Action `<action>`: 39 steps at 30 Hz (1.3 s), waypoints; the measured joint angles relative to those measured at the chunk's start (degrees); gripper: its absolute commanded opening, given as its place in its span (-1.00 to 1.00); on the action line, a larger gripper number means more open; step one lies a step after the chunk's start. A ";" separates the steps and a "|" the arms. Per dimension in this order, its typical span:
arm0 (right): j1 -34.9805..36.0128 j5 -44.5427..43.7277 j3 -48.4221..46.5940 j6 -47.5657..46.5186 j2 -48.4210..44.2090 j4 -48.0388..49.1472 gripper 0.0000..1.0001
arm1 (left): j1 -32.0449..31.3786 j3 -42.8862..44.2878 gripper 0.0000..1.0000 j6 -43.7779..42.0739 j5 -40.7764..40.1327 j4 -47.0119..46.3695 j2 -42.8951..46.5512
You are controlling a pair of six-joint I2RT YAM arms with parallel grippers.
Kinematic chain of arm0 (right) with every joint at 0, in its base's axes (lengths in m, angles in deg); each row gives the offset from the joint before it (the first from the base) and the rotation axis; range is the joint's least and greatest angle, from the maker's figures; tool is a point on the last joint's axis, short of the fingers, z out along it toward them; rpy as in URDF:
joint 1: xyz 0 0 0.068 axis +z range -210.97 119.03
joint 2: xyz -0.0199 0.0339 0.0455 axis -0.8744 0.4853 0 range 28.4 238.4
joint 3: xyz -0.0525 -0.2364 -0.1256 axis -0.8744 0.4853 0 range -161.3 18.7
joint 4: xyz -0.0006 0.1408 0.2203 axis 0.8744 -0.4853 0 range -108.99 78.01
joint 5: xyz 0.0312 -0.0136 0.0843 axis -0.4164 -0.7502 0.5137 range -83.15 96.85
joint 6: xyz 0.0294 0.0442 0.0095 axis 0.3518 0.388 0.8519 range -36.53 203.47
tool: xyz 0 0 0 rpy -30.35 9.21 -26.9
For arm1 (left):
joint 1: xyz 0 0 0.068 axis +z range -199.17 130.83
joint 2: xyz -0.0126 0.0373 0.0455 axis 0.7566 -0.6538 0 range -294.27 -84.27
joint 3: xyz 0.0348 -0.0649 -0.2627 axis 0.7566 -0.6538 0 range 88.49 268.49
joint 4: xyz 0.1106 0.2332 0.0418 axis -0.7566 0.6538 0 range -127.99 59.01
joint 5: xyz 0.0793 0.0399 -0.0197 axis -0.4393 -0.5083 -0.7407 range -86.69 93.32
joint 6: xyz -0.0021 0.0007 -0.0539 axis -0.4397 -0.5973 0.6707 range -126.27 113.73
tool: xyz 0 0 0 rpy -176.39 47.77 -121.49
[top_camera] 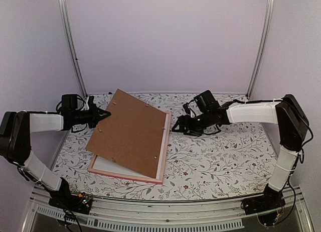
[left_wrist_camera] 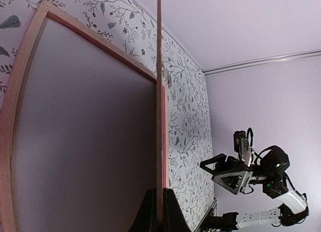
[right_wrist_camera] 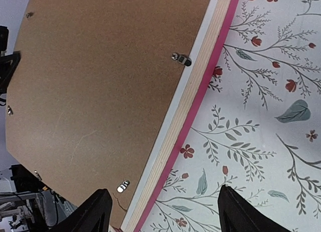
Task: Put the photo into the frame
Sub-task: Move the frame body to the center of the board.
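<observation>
The pink frame (top_camera: 164,150) lies flat on the floral table. A brown hardboard backing (top_camera: 133,134) slants over it, its left side raised and its right side down on the frame. My left gripper (top_camera: 106,113) is shut on the backing's raised left edge (left_wrist_camera: 159,91), which runs between the fingers (left_wrist_camera: 173,214). My right gripper (top_camera: 176,126) hovers open just right of the frame's right rail (right_wrist_camera: 200,96), its fingertips (right_wrist_camera: 235,207) over the tablecloth. The photo is hidden from every view.
A white surface (top_camera: 106,164) shows inside the frame under the raised backing. Small metal clips (right_wrist_camera: 180,58) sit along the backing's edges. Lilac walls and two metal posts (top_camera: 72,46) enclose the floral tablecloth (top_camera: 220,156).
</observation>
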 measured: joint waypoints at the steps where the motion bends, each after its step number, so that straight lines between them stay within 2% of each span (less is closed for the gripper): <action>1: 1.40 -1.40 -1.95 -0.02 2.01 -0.24 0.51 | 0.00 0.00 -1.00 -0.13 -0.04 0.02 0.00; 9: 9.75 -13.03 -15.63 0.37 15.80 -6.45 0.35 | -0.17 0.00 -1.00 -0.55 -0.15 0.35 0.15; 14: 12.09 -18.18 -18.51 0.70 20.22 -9.31 0.17 | -0.22 0.00 -1.00 -0.98 -0.15 0.42 0.15; 25: 12.48 -24.68 -19.52 1.84 20.96 -11.06 -0.21 | -0.26 0.00 -1.00 -1.88 -0.24 0.63 0.15; 32: 12.63 -25.53 -18.82 1.86 20.63 -10.71 -0.30 | -1.38 0.13 -1.00 -2.19 -1.53 1.18 0.52; 39: 12.13 -26.99 -12.98 1.84 16.52 -10.05 -0.30 | -5.22 -0.42 -1.00 -0.83 -4.07 1.18 2.60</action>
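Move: The frame's right rail, the stretch I want, is about 6 cm to the left of my right hand, roughly 9 cm below it and nearly level in reach. The brown board, tilted over the frame, has its middle some 20 cm to that hand's left and about 3 cm lower. The frame's middle is also about 20 cm left, on the table. From my left hand, still pinching the board's left edge, that rail stretch is some 22 cm right, 6 cm back and 13 cm down. I swing my open right hand about 7 cm left and 8 cm down onto the frame's right rail, steepening the fingers downward by some 25 degrees, and close them to pinch the rail. Then I drag it right, towards the middle of the table, while my left hand keeps its hold on the board and carries it about 2.5 cm right alongside. ##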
